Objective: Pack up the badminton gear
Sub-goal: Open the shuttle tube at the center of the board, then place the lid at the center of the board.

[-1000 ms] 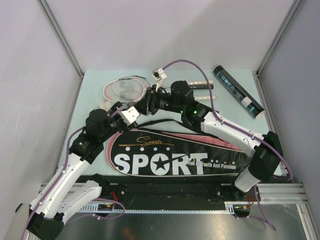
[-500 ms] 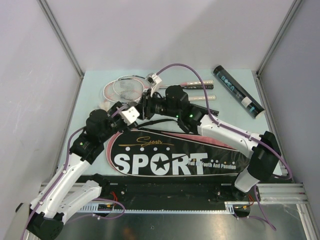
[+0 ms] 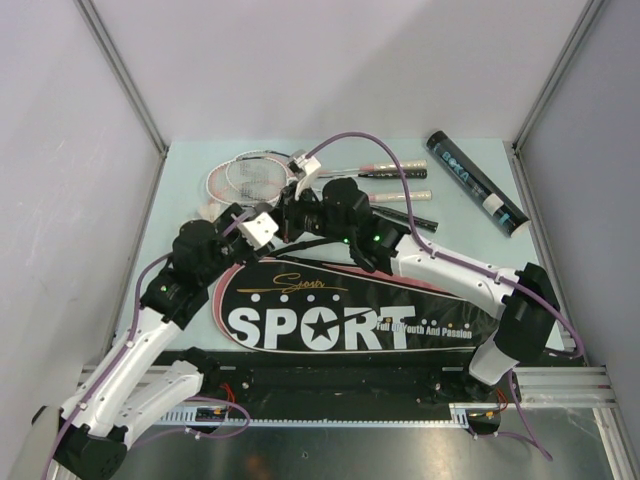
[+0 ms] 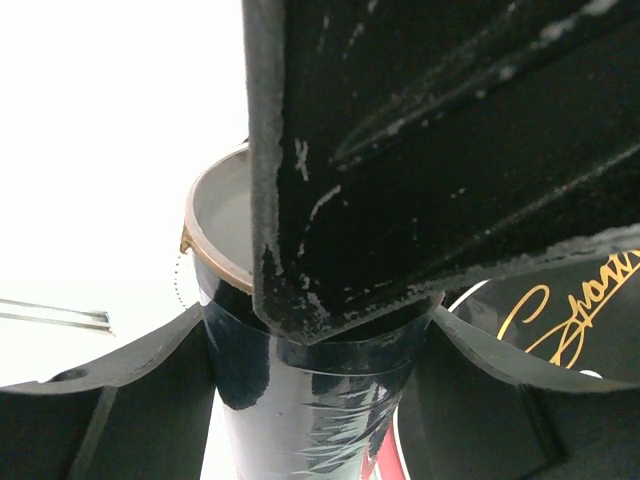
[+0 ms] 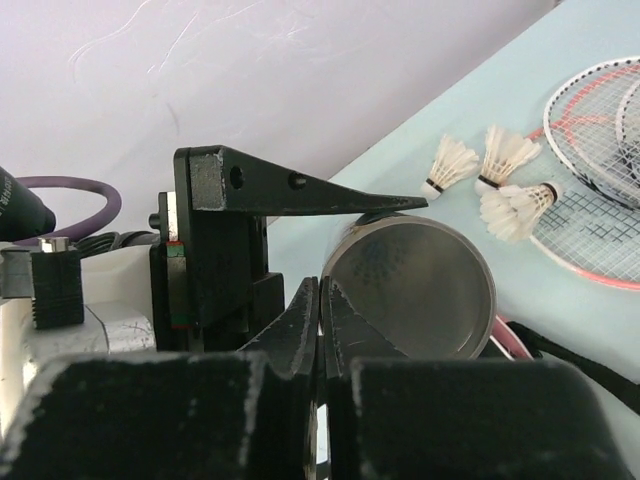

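A dark tube (image 4: 300, 420) stands between the fingers of my left gripper (image 4: 318, 340), which is shut on it just below its open mouth. In the right wrist view the tube's open mouth (image 5: 410, 285) faces the camera. My right gripper (image 5: 322, 290) is at the left rim of that mouth, its jaws pressed together. From above, the left gripper (image 3: 262, 228) and right gripper (image 3: 290, 210) meet at the table's middle left. Three white shuttlecocks (image 5: 505, 155) lie by the pink-and-white rackets (image 3: 250, 178). A second dark tube (image 3: 478, 185) lies at the back right.
A black racket bag (image 3: 340, 305) printed SPORT lies across the near half of the table, under both arms. The racket handles (image 3: 395, 185) stretch right behind the right arm. Grey walls close in the table on three sides.
My right gripper has moved left to the mouth of the tube in the left gripper, and its jaws have gone from partly open to shut. The left arm has stayed still.
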Action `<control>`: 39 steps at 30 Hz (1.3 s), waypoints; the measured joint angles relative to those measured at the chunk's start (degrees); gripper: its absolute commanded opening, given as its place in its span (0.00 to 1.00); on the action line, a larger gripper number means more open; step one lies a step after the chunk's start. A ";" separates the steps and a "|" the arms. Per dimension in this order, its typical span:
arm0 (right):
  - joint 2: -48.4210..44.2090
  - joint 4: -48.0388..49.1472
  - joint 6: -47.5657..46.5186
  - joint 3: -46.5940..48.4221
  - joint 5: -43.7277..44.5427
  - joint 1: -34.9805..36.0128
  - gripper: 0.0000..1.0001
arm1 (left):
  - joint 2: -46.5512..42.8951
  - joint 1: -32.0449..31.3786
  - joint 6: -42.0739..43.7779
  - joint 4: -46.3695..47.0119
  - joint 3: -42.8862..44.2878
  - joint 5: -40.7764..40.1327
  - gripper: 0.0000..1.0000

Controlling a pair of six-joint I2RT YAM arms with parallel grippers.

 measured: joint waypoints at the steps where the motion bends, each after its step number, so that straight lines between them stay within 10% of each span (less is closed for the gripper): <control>1: -0.02 0.00 0.04 0.00 0.42 0.07 0.00 | -0.04 0.00 0.00 0.26 -0.17 -0.11 0.12; 20: -14.34 12.28 17.20 -12.85 -16.70 -14.64 0.00 | -4.61 -1.14 0.57 5.14 -6.86 0.96 0.00; 28: -16.57 -5.03 2.27 -13.40 4.35 -23.26 0.00 | -3.39 -1.11 -3.69 5.03 -5.09 -1.81 0.01; 39: 6.73 -10.34 -6.27 -17.51 19.06 -22.32 0.00 | -7.96 -1.11 -9.55 5.40 -4.59 -8.17 0.08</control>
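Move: My right fingertips already pinch the near rim of the clear lid, still on the shuttle tube's mouth; its middle lies about 3 cm ahead and 1 cm right. The lid sits some 6 cm above my left hand, roughly 2 cm ahead and 2 cm right. Clear table by the bag strap is 15 cm ahead, 21 cm right and 30 cm below my right hand. At table height, the sport bag's middle is 8 cm back and 18 cm right, the black racket grip 22 cm ahead and 34 cm right. Keeping my right fingers shut on the lid's rim, I pull it right and up, about 10 cm across and 6 cm up, while my left hand keeps its grip on the tube. I then carry the lid forward, farther right and steeply down some 30 cm towards the clear table, swinging the hand clockwise and dipping its fingers. Late on, my left hand lifts the tube about 3 cm and turns it slightly. ##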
